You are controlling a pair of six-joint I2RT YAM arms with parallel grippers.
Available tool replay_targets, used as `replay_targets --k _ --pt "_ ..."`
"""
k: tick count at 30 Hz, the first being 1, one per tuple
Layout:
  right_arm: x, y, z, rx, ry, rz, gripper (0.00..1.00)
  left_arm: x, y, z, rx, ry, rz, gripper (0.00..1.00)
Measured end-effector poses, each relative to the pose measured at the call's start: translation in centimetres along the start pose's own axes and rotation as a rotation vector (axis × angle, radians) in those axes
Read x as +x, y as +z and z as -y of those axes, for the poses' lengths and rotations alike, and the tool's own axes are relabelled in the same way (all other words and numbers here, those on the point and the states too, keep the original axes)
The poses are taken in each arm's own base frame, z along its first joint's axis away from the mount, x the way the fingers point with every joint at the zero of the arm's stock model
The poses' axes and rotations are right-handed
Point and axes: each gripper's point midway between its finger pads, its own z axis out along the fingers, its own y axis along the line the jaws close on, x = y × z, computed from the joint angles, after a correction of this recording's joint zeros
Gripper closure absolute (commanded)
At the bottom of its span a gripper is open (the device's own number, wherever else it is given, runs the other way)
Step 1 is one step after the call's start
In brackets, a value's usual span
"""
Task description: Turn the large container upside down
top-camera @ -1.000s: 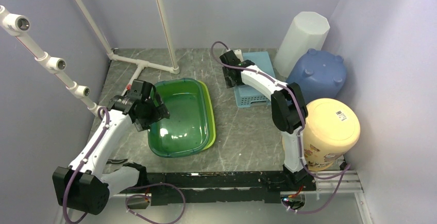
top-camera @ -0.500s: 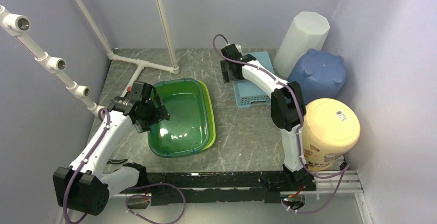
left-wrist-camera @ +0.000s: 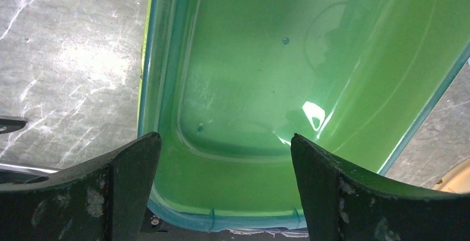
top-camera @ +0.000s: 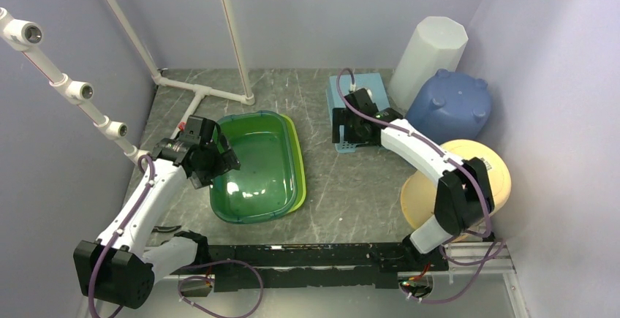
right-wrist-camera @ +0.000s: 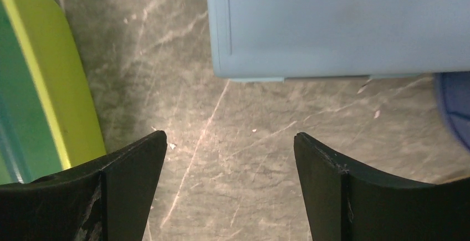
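Observation:
The large container, a green tub (top-camera: 256, 168), stands upright at the table's left-centre, nested in a yellow-green tub (top-camera: 298, 159). My left gripper (top-camera: 221, 161) hangs open over the tub's left rim. In the left wrist view its fingertips (left-wrist-camera: 151, 141) are above the inside of the green tub (left-wrist-camera: 249, 58) without touching it. My right gripper (top-camera: 340, 134) is open over bare table beside the light blue basket (top-camera: 362, 113). The right wrist view has nothing between the right gripper's (right-wrist-camera: 230, 137) fingers, with the basket (right-wrist-camera: 343, 25) ahead and the yellow-green tub (right-wrist-camera: 61, 86) at the left.
A tall white container (top-camera: 431, 55), an upturned blue bucket (top-camera: 450, 106) and a cream bucket (top-camera: 468, 179) crowd the right side by the wall. A white pipe frame (top-camera: 201, 91) stands at the back left. Walls close in on three sides.
The right arm has pulled its gripper back from the basket's far left corner to the basket's near left side, and its elbow has dropped to the right. The left arm has barely moved.

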Motion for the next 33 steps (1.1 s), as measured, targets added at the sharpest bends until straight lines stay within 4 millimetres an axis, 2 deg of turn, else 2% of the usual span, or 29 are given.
replay_targets --k 3,8,11,17,20,27,30,33 --pt "2.5 1.5 0.0 -0.006 0.011 -0.075 0.12 0.0 0.0 0.0 -0.002 0.0 0.002 0.08" --pt "3.9 3.7 -0.6 -0.013 0.013 -0.138 0.12 -0.1 0.0 -0.3 -0.016 -0.001 0.009 0.06" --pt "3.4 4.9 -1.1 -0.013 0.012 -0.143 0.12 0.0 0.1 -0.5 -0.02 -0.004 0.009 0.06" --pt "1.1 6.6 -2.4 -0.025 0.008 -0.117 0.12 0.5 0.3 -1.0 -0.038 -0.018 -0.001 0.06" --pt "0.8 6.8 -2.5 -0.038 -0.001 -0.105 0.1 0.7 0.6 -1.2 -0.045 -0.021 -0.008 0.06" --pt "0.3 6.7 -2.7 -0.076 -0.038 -0.113 0.13 1.1 0.9 -1.4 -0.049 -0.023 -0.017 0.08" --pt "0.4 5.8 -3.8 -0.161 -0.022 -0.118 0.14 1.2 1.1 -1.4 -0.05 -0.023 -0.02 0.1" --pt "0.9 2.9 -5.4 -0.279 0.016 -0.106 0.17 1.2 1.2 -1.3 -0.043 -0.024 -0.021 0.11"
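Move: The upside-down light-blue basket is the right hand's thing: its middle lies about 10 cm ahead, 7 cm to the right and 9 cm below, its near side only a few centimetres ahead. The green tray stands some 25 cm left of that hand and 9 cm back; the blue container is about 28 cm to its right and 7 cm ahead, its middle about level in height. From the left hand, the green tray's middle is about 10 cm right, 3 cm ahead and 9 cm below; the basket is roughly 42 cm right and 22 cm ahead. Dip the open right gripper about 6 cm behind the basket's near side, tipping the fingers slightly back towards the base, then ease it forward some 4 cm against that side to nudge it. Lift off back and left towards the green tray, rolling the left side up and turning counter-clockwise. Meanwhile lower the open left gripper nearly 2 cm over the green tray. ##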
